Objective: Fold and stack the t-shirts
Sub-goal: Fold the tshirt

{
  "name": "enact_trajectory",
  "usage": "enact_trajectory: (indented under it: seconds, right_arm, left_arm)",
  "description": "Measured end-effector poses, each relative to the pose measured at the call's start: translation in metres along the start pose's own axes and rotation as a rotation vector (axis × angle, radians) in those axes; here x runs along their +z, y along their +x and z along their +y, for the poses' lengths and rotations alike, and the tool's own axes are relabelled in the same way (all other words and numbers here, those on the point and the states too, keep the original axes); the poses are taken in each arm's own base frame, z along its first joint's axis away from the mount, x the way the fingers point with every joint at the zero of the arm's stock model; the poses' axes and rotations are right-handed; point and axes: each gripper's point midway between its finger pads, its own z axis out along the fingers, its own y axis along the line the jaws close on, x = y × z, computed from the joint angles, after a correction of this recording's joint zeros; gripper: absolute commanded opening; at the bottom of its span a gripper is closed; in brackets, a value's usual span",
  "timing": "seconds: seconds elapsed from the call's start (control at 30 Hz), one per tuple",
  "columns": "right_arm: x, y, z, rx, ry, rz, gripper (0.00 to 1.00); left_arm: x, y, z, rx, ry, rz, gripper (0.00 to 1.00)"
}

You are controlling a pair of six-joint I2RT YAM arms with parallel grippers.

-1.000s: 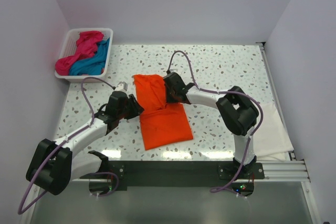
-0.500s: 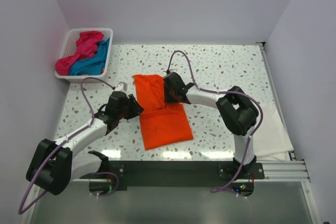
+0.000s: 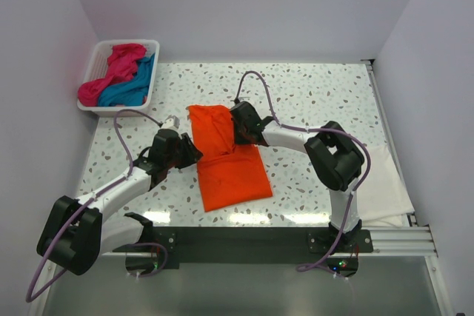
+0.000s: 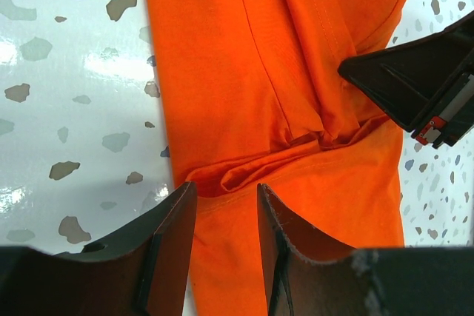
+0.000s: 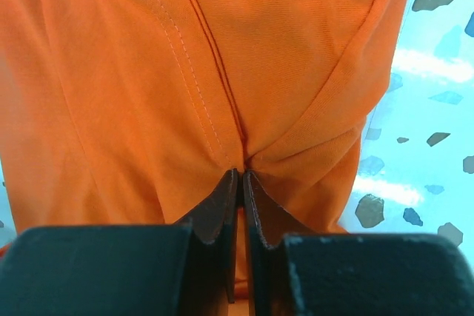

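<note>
The orange t-shirt (image 3: 226, 160) lies partly folded in the middle of the table, its upper half bunched narrow over a wider lower half. My right gripper (image 5: 241, 174) is shut on a pinched fold at the shirt's right side (image 3: 235, 132). My left gripper (image 4: 224, 194) is open at the shirt's left edge (image 3: 194, 152), one finger on each side of a small fold of orange cloth (image 4: 244, 175). The right gripper's black body (image 4: 415, 86) shows across the shirt in the left wrist view. The magenta-pink t-shirt (image 3: 111, 72) and the teal-blue t-shirt (image 3: 132, 88) lie crumpled in the basket.
The white slatted basket (image 3: 89, 108) stands at the table's back left corner. A white cloth (image 3: 385, 183) lies along the right edge beside a metal rail (image 3: 385, 109). Walls close in the left, back and right sides.
The right gripper's fingers have closed on the orange cloth. Both arms and the shirt stay where they were.
</note>
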Motion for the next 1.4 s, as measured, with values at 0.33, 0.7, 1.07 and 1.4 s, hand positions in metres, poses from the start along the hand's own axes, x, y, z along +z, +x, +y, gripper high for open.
enact_trajectory:
  seconds: [0.33, 0.7, 1.07, 1.4]
  right_arm:
    - [-0.013, -0.006, 0.014, -0.009, -0.035, -0.024, 0.07]
    - [-0.024, -0.004, 0.05, -0.047, -0.125, -0.027, 0.08]
    - [-0.017, 0.011, 0.102, -0.126, -0.217, -0.023, 0.1]
    - [-0.001, 0.029, 0.102, -0.16, -0.21, 0.013, 0.61]
  left_arm:
    - [0.001, 0.003, 0.002, 0.0, -0.001, 0.003, 0.43]
    - [0.001, 0.001, 0.003, -0.005, -0.004, 0.001, 0.43]
    - [-0.005, -0.004, 0.007, -0.017, -0.011, -0.019, 0.43]
    - [-0.009, -0.01, 0.008, -0.026, -0.009, -0.038, 0.47]
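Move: The orange t-shirt's top layer is already pinched in the right hand. Its laying-down place is about 10 cm to that hand's left and 4 cm back, at much the same height. The shirt's left edge runs some 13 cm left, level with the hand; the middle of the folded-over near panel lies about 13 cm back and 1 cm left. From the left hand, the laying-down place is roughly 5 cm ahead, 4 cm right and 3 cm lower. The t-shirt's top layer, still pinched in the right fingers, is carried about 10 cm left and some 4 cm back, towards the shirt's left edge. The right hand arcs up about 4 cm on the way and sinks again to nearly its starting height, turning some 15 degrees counter-clockwise; at the end its fingers open to about half and let go of the cloth. ##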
